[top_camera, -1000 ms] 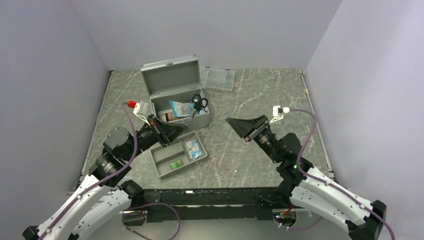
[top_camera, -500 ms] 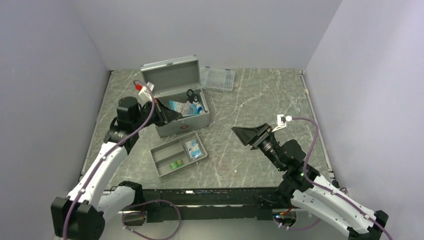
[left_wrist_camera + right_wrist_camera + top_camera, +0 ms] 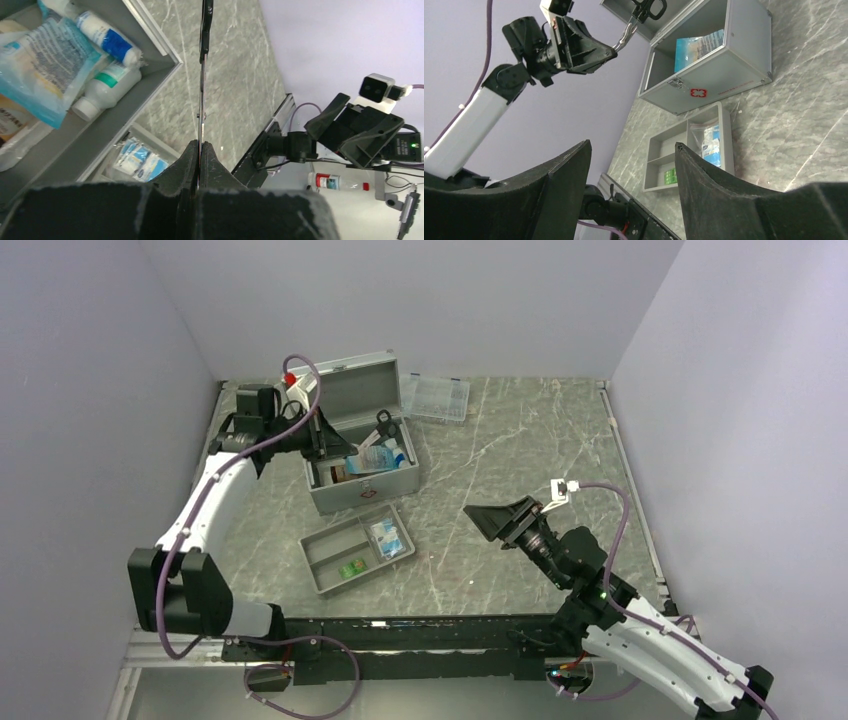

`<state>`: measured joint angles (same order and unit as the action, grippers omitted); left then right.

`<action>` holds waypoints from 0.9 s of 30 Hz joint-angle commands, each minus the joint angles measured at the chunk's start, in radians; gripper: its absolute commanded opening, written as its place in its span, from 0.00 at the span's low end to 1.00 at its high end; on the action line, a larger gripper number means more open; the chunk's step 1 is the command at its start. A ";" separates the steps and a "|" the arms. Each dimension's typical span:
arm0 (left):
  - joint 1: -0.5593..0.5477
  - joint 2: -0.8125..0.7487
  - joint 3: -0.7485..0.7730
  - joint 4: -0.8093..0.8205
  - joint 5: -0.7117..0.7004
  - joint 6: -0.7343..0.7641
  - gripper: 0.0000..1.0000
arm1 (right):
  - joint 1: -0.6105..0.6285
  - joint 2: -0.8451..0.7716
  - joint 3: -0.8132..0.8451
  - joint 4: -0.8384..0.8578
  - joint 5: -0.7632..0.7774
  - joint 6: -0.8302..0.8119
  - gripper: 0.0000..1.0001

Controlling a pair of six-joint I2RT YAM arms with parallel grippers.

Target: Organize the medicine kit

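The medicine kit [image 3: 366,489] is a grey metal box with a red mark on its front, standing open at the back left with its lid [image 3: 347,392] up. It holds a blue packet [image 3: 45,60], a white bottle [image 3: 105,90] and a roll with a blue label [image 3: 107,37]. My left gripper [image 3: 325,443] is shut on the blades of black-handled scissors [image 3: 383,422] and holds them over the open kit. The blades run straight out from the pads [image 3: 192,155]. My right gripper [image 3: 490,512] is open and empty above the table's middle right; its view shows the kit [image 3: 719,75] and scissors [image 3: 640,14].
A shallow grey divided tray [image 3: 326,556] lies in front of the kit with blue-and-white sachets [image 3: 387,537] and a small green pack [image 3: 351,568]. A flat clear compartment case [image 3: 436,397] lies behind the kit to its right. Purple walls enclose the table.
My left gripper went from in front of the kit into it, closed on the scissors and brought them down and back. My right gripper drew back slightly toward the near edge.
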<state>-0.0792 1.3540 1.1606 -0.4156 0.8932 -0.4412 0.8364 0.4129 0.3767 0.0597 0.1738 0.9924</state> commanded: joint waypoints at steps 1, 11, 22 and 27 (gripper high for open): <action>0.027 0.051 0.087 -0.148 0.027 0.155 0.00 | 0.001 -0.042 -0.013 -0.001 -0.009 0.009 0.65; 0.033 0.175 0.198 -0.272 -0.121 0.264 0.00 | 0.000 -0.095 -0.033 -0.047 -0.010 0.021 0.66; 0.001 0.264 0.205 -0.276 -0.177 0.283 0.00 | 0.000 -0.092 -0.047 -0.041 -0.020 0.038 0.66; -0.019 0.268 0.207 -0.263 -0.187 0.266 0.02 | 0.000 -0.093 -0.050 -0.042 -0.022 0.040 0.66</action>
<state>-0.0814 1.6333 1.3312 -0.6907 0.7101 -0.1883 0.8364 0.3244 0.3317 -0.0006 0.1722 1.0248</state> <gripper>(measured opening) 0.026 0.656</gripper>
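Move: The medicine case, where I am taking the scissors, has its middle about 10 cm ahead of my left hand, neither left nor right, and some 19 cm below. Inside, the blue packet lies about 11 cm ahead and 2 cm to the right; the small white bottles are 12 cm ahead and 8 cm to the right. The grey tray is 7 cm back, on the table. From my right hand the case lies roughly 23 cm ahead, 24 cm left and 19 cm lower. With my left fingers still shut on the scissor blades, handles leading off to the right, I sink about 8 cm towards the open medicine case, easing some 3 cm forward over its front part and drifting a little left. As I go down I tip the fingertips some 15 to 20 degrees more steeply downward. ##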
